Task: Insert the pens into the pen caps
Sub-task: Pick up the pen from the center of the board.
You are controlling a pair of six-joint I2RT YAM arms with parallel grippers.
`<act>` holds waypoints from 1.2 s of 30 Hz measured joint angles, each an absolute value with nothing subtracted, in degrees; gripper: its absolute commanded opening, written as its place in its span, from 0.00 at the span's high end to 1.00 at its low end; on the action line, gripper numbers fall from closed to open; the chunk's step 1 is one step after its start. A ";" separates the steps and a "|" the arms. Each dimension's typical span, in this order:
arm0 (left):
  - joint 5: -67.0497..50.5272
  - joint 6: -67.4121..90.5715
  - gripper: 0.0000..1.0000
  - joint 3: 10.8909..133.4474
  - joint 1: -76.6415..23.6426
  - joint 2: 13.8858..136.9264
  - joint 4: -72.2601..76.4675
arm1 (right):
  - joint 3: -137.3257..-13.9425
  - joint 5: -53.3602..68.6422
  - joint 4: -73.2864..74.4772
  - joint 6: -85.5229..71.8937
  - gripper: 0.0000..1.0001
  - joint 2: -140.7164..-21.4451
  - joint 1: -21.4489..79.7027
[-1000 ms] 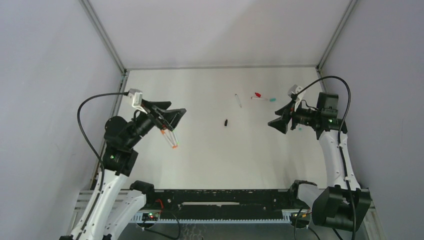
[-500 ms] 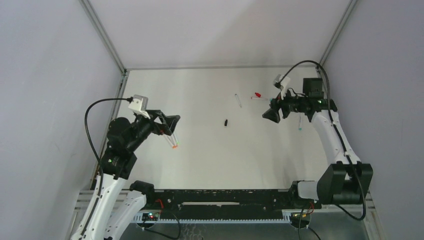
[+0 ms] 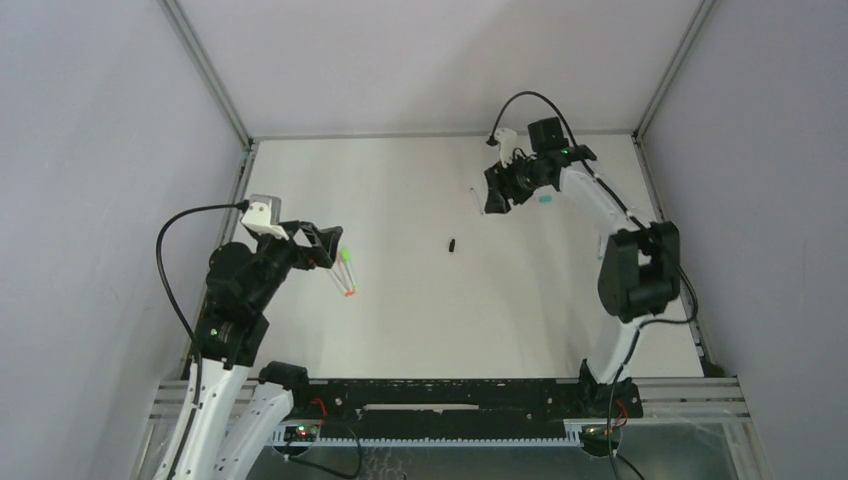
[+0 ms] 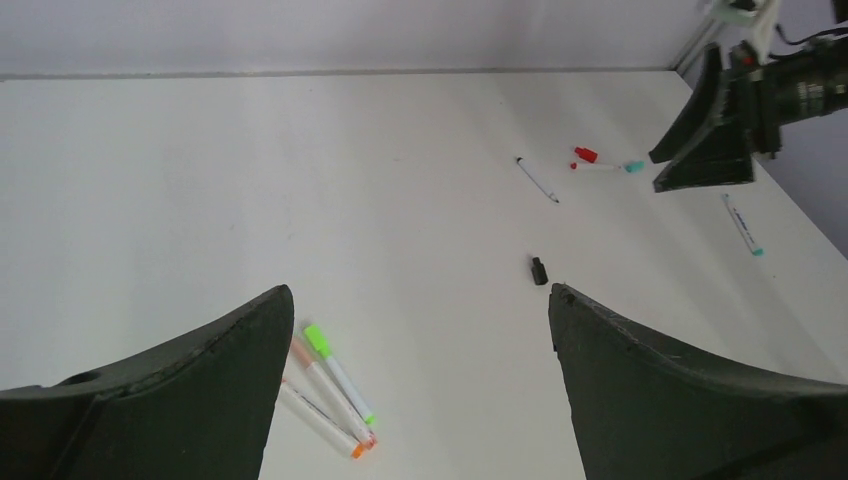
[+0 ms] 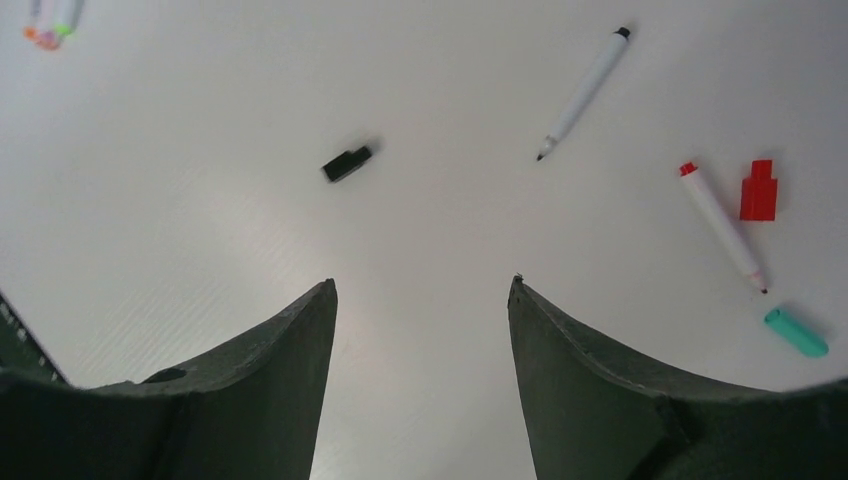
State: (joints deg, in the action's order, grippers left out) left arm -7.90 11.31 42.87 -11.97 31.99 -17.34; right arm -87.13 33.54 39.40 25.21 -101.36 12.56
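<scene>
Three white pens (image 4: 330,390) with green, red and orange ends lie bunched together just ahead of my left gripper (image 4: 420,290), which hangs open and empty above the table. From above, this bunch of pens (image 3: 346,279) lies just right of the left gripper (image 3: 325,246). A black cap (image 5: 347,163) lies alone mid-table. My right gripper (image 5: 421,282) is open and empty over bare table. Past it lie a black-tipped pen (image 5: 585,92), a red-tipped pen (image 5: 722,225), a red cap (image 5: 758,190) and a teal cap (image 5: 796,332). A teal-tipped pen (image 4: 742,223) lies further right.
The white table (image 3: 400,330) is enclosed by grey walls on the left, back and right. The right arm's elbow (image 3: 635,265) stands over the table's right side. The black cap (image 3: 453,244) sits between the two arms.
The right arm has swung from the right side to the back middle, beside the black-tipped pen. The left gripper has drawn back slightly to the left.
</scene>
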 measured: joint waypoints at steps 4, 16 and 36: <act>-8.10 11.33 0.00 42.87 -10.31 32.38 -17.37 | -93.73 29.08 39.55 20.45 0.33 -110.15 14.37; -8.99 11.42 0.00 42.87 -7.84 32.67 -17.32 | -112.42 18.44 40.47 9.37 0.55 -130.02 16.93; -12.34 11.57 0.00 42.87 -5.21 34.13 -17.23 | -123.55 13.96 44.29 6.26 0.62 -139.92 17.21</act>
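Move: The white pen lies about 14 cm ahead of my right hand, 4 cm to its left and some 15 cm below. The red pen is roughly 10 cm to the right of the white pen, with the red cap just beyond it; the black cap is about 10 cm nearer me than the white pen and 6 cm farther left. From my left hand the white pen is some 29 cm ahead, 25 cm right and 28 cm down. I swoop my right hand down and forward, about 12 cm each way with a slight drift left, easing to a near stop low over the white pen. On the way I turn the wrist some 20 degrees clockwise to line up with the pen, tip the fingers a little steeper and narrow them from wide to under half open, not yet gripping. ##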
